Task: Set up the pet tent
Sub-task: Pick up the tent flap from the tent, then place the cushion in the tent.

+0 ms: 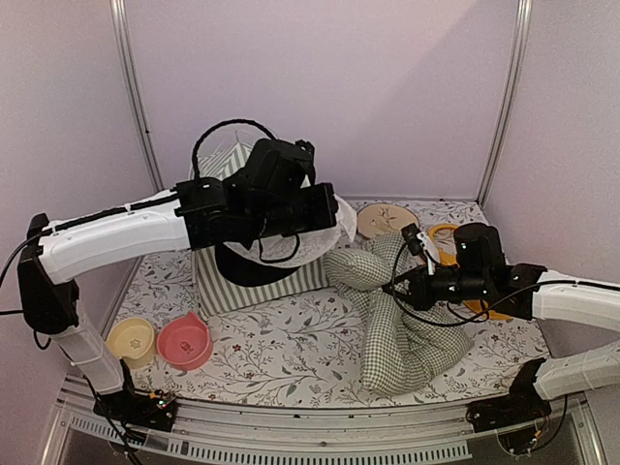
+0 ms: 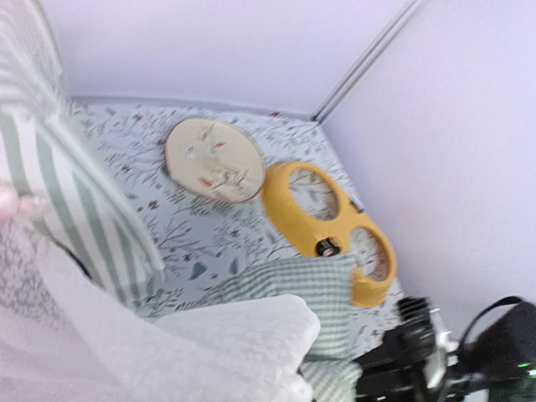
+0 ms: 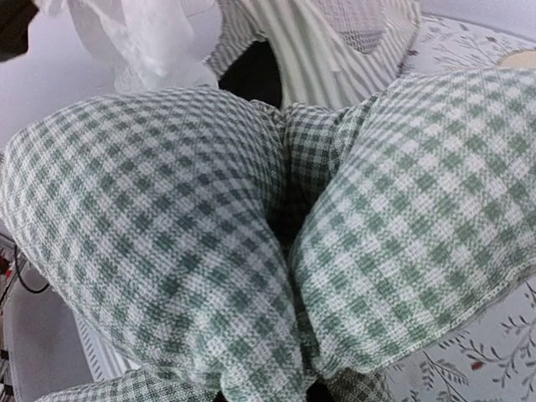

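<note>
The pet tent [image 1: 254, 281] stands at the left middle of the mat, green-and-white striped, with its black opening showing below my left arm. My left gripper [image 1: 334, 208] is above the tent's right side, shut on the white lace curtain [image 1: 341, 227]. In the left wrist view the curtain [image 2: 167, 352] covers the fingers, next to striped fabric [image 2: 59, 193]. My right gripper [image 1: 395, 284] is shut on the checked cushion [image 1: 407, 329], which lies crumpled right of the tent. The bunched cushion [image 3: 167, 209] fills the right wrist view and hides the fingers.
A yellow two-hole bowl stand [image 1: 448, 237] and a round beige disc [image 1: 386, 221] lie at the back right. A pink bowl [image 1: 184, 341] and a yellow bowl [image 1: 131, 341] sit at the front left. Walls close in the floral mat [image 1: 291, 349] behind and at both sides.
</note>
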Available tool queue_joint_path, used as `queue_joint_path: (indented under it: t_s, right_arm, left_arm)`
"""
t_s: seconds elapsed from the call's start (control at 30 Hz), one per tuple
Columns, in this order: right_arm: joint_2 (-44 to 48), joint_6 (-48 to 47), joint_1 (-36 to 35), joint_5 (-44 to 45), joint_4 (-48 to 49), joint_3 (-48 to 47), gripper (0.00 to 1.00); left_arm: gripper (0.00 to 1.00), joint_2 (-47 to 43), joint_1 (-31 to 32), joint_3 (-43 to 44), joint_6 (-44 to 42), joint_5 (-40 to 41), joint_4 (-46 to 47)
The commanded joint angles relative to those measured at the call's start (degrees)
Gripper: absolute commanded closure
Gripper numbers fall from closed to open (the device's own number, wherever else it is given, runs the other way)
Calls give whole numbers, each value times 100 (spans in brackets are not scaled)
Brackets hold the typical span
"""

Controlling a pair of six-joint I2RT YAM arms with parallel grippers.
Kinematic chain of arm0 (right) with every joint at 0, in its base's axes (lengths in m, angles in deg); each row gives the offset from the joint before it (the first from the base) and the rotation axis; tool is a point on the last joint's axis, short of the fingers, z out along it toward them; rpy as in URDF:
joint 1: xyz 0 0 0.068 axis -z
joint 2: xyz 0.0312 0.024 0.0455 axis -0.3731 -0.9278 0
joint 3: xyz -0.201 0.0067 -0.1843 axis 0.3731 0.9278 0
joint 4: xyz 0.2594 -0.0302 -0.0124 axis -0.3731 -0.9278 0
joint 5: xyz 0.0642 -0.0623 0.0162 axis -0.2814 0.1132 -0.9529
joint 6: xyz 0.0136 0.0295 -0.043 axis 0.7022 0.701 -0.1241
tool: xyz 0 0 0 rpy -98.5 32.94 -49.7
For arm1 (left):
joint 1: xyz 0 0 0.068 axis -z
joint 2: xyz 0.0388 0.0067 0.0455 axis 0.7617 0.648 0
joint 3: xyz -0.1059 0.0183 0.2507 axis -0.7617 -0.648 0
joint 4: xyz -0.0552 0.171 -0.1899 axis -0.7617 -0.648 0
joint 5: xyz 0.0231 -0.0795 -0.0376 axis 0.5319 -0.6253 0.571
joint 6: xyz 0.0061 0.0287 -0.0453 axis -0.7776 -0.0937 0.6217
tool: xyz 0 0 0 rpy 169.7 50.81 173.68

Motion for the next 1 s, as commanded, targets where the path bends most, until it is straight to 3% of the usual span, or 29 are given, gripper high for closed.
queue_joint_path:
  t_s: [0.0,0.27,0.67,0.87,0.97]
  right_arm:
    - [-441,-314,-377,-1207,1760,-161,100]
    - [-2169,-282,-896,-2170,3260,-1217,100]
    - [-4379,881,-937,-998,4865,-2715,100]
    - [-4896,1642,-747,-154,4739,-2827,100]
    - [-5077,2098,-635,118,4182,-3076,100]
  left_arm:
    - [100,-212,-103,442,-988,-887,117]
    - [100,-314,-363,954,-1159,-2127,396]
    - [100,-432,-339,1160,-945,-2935,1054]
    - [100,-658,-289,1006,-897,-2788,1132]
    - [100,-810,-258,815,-837,-2773,1265]
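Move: The right hand already grips the checkered cushion; the tent opening it is carried to lies about 28 cm left, 9 cm ahead and some 10 cm lower. The round mat is around 23 cm ahead and 3 cm left, the yellow feeder about 8 cm ahead and 17 cm right, both roughly 16 cm below. The left hand already pinches the flap, with the opening about 15 cm to its left, level ahead, some 22 cm down. Right hand swings held cushion some 20 cm left, then forward towards tent opening; left lifts flap about 14 cm. ##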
